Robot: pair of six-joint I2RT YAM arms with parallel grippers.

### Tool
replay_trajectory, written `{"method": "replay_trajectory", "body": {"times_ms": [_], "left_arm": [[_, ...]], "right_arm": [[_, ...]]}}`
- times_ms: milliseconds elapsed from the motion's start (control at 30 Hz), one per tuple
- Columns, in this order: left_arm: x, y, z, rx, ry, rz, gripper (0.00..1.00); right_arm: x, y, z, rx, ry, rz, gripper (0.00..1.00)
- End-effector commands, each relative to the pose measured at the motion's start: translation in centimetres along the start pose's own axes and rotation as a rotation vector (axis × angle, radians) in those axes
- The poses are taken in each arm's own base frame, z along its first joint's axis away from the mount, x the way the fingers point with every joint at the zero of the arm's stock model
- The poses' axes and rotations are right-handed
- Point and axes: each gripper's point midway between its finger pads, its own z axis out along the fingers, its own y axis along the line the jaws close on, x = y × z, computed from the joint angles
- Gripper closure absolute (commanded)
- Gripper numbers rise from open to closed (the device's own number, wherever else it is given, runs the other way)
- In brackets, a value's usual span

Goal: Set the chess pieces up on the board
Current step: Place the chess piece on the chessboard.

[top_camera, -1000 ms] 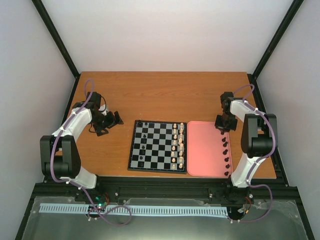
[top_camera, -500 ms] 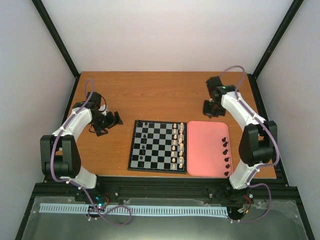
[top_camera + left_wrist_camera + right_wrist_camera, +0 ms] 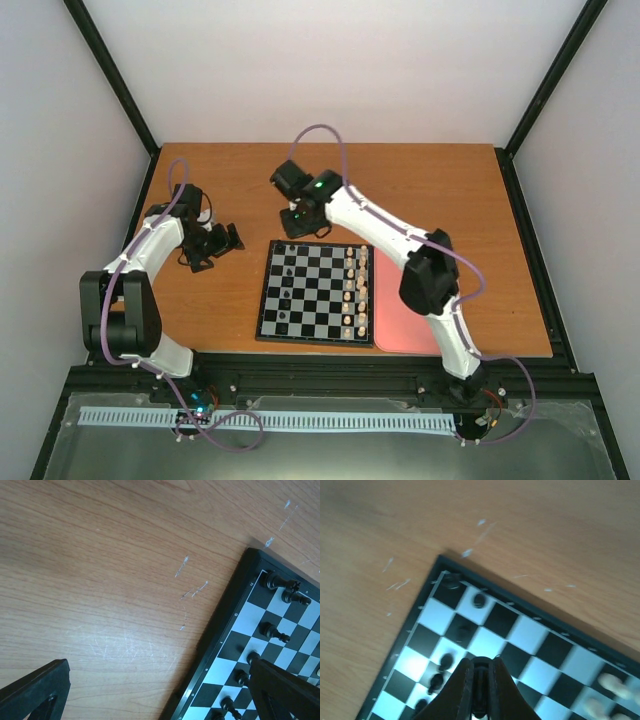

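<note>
The board (image 3: 262,300) lies mid-table, with black chess pieces (image 3: 284,298) standing along its left columns. My right gripper (image 3: 300,222) hovers over the board's far left corner. In the right wrist view the right gripper (image 3: 481,669) is shut on a small black chess piece (image 3: 481,686), above the board's (image 3: 422,602) squares. Other black pieces (image 3: 479,600) stand below it. My left gripper (image 3: 221,250) rests left of the board, open and holding nothing. Its view shows the board's rim (image 3: 225,625) and black pieces (image 3: 275,630) between its spread fingers (image 3: 35,692).
Cream-white pieces (image 3: 355,290) fill the board's two right columns. A pink tray (image 3: 386,300) lies against the board's right side, largely covered by my right arm (image 3: 430,275). Bare wooden table (image 3: 420,190) runs behind the board.
My right arm has swung from over the pink tray at the right, across the back of the table, to the board's far left corner. The left arm has not moved.
</note>
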Motion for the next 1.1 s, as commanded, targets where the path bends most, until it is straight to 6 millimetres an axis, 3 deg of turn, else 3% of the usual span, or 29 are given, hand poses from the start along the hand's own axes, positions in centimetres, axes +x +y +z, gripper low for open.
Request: {"method": "replay_trajectory", "body": {"times_ms": [0, 133, 300, 467, 1067], "left_arm": [[-0.7, 0.0, -1.3, -0.007, -0.044, -0.005, 0.00], [-0.5, 0.3, -1.2, -0.021, -0.044, -0.015, 0.00], [-0.5, 0.2, -1.1, -0.016, -0.043, -0.016, 0.00], [-0.5, 0.2, -1.1, -0.013, -0.040, -0.019, 0.00], [-0.4, 0.0, -0.5, 0.005, -0.024, -0.022, 0.00]], "right_arm": [[0.3, 3.8, 1.1, -0.065, 0.030, -0.062, 0.97], [0.7, 6.5, 2.7, -0.107, 0.044, -0.125, 0.97], [1.4, 8.1, 4.6, -0.134, 0.076, -0.144, 0.97], [2.4, 8.3, 6.5, -0.133, 0.119, -0.147, 0.97], [3.4, 8.9, 10.1, -0.141, 0.165, -0.155, 0.96]]}}
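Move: The right hand, already holding a black chess piece, is above the board's far-left part; the free square beside the corner piece lies about 2 cm back, 8 cm left and 12 cm below. That corner piece stands some 3 cm beyond the square, and two pawns stand about 3 cm to the right of the corner piece and of the square. From the left hand the square is roughly 13 cm right and 4 cm ahead. Right hand lowers the held chess piece about 9 cm and carries it 9 cm left towards the free edge square. ##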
